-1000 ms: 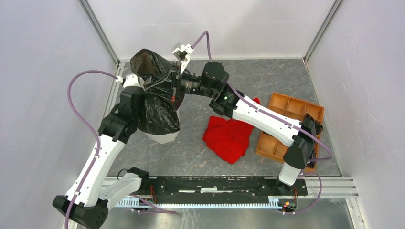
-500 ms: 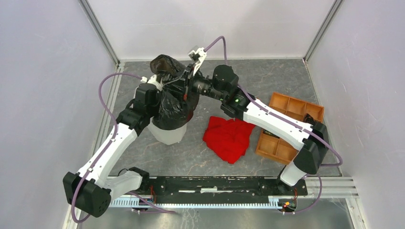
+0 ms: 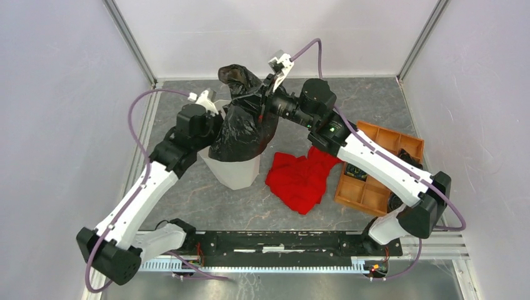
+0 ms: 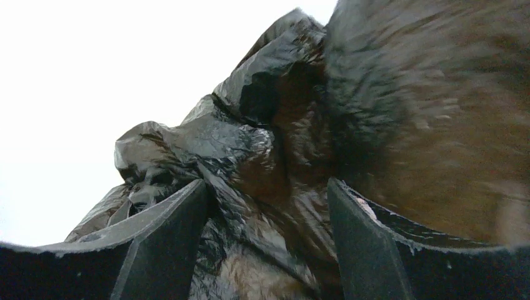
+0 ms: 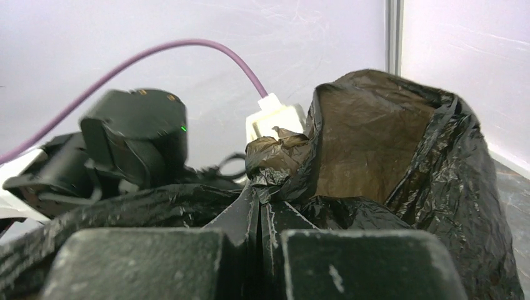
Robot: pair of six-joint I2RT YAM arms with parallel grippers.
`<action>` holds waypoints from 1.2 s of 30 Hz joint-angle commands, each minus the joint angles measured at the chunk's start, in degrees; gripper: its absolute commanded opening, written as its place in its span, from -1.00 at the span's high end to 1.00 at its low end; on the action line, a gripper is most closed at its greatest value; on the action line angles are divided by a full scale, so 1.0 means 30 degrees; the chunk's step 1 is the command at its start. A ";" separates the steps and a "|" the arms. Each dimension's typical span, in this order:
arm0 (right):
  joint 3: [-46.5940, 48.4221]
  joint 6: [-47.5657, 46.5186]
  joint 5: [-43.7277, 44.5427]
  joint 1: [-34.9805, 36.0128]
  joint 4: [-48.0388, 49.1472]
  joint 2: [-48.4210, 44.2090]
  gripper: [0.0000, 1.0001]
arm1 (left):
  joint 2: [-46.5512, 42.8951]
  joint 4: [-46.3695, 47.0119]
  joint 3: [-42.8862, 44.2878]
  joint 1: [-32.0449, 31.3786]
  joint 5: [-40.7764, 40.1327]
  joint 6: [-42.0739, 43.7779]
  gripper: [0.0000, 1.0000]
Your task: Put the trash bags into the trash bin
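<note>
The glossy black trash bag (image 3: 240, 128) is draped over the top of the white trash bin (image 3: 237, 174), which stands at the middle left; only the bin's lower wall and part of its back-left rim show. The bag's mouth stands up open at the back (image 3: 234, 74). My right gripper (image 3: 265, 105) is shut on a fold of the bag's rim, and the right wrist view shows the pinched fold (image 5: 275, 156) just past its closed jaws (image 5: 260, 203). My left gripper (image 3: 215, 117) is at the bag's left side. Its fingers (image 4: 169, 237) stand apart, with wrinkled bag (image 4: 269, 187) filling the gap.
A red cloth (image 3: 300, 178) lies crumpled just right of the bin. An orange compartment tray (image 3: 381, 140) sits at the right under the right arm. Grey walls close in the left, back and right. The arm bases and rail run along the near edge.
Both grippers moved right together with the bag. The bin has shifted right with them, closer to the red cloth. The bag now covers less of the bin's top.
</note>
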 commanded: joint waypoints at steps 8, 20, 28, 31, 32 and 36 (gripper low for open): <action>0.2683 0.2189 -0.1735 0.1229 0.2232 0.0635 0.99 | -0.4078 -0.6818 0.4296 0.0030 -0.5909 0.4739 -0.96; 0.2514 0.7235 0.2458 0.4829 0.7321 0.2379 0.98 | -0.6584 -0.7712 0.4649 0.0015 -0.8117 0.5326 -1.00; -0.2216 0.5558 0.5882 0.2787 0.6545 -0.0804 0.99 | -0.7043 -0.5893 0.3735 0.0026 -0.8271 0.5092 -1.00; -0.2511 0.5477 0.4331 0.1370 0.5844 -0.1172 0.99 | -0.7697 -0.5677 0.3162 0.0026 -0.9059 0.4898 -1.00; -0.2306 0.5393 0.3955 0.1118 0.5387 -0.1102 0.99 | -0.7952 -0.5609 0.3079 0.0029 -0.9434 0.4852 -1.00; -0.1858 0.4922 0.3112 0.0931 0.5287 -0.0884 0.99 | -0.9148 -0.5732 0.3210 0.0028 -1.1108 0.4688 -1.00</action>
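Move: The right hand holds the trash bag; its bulk hangs about 12 cm below, 4 cm left and 2 cm ahead. The trash bin's middle is roughly 8 cm left, 4 cm back and 30 cm down; the red cloth lies about 13 cm right, 9 cm back and 43 cm below. From the left hand, the bag's bulk is some 2 cm ahead, straight in line and 4 cm higher, while the bin's middle is around 5 cm left, 2 cm back and 13 cm lower. Left, up and somewhat back, the left hand draws about 13 cm sideways away from the bag, fingers opening wide and wrist swinging counter-clockwise and tipping up. The right keeps its pinch and swings the bag back, up and left by some 15 cm, then reverses forward, right and down nearly to its start, its fingertips tilted upward. ##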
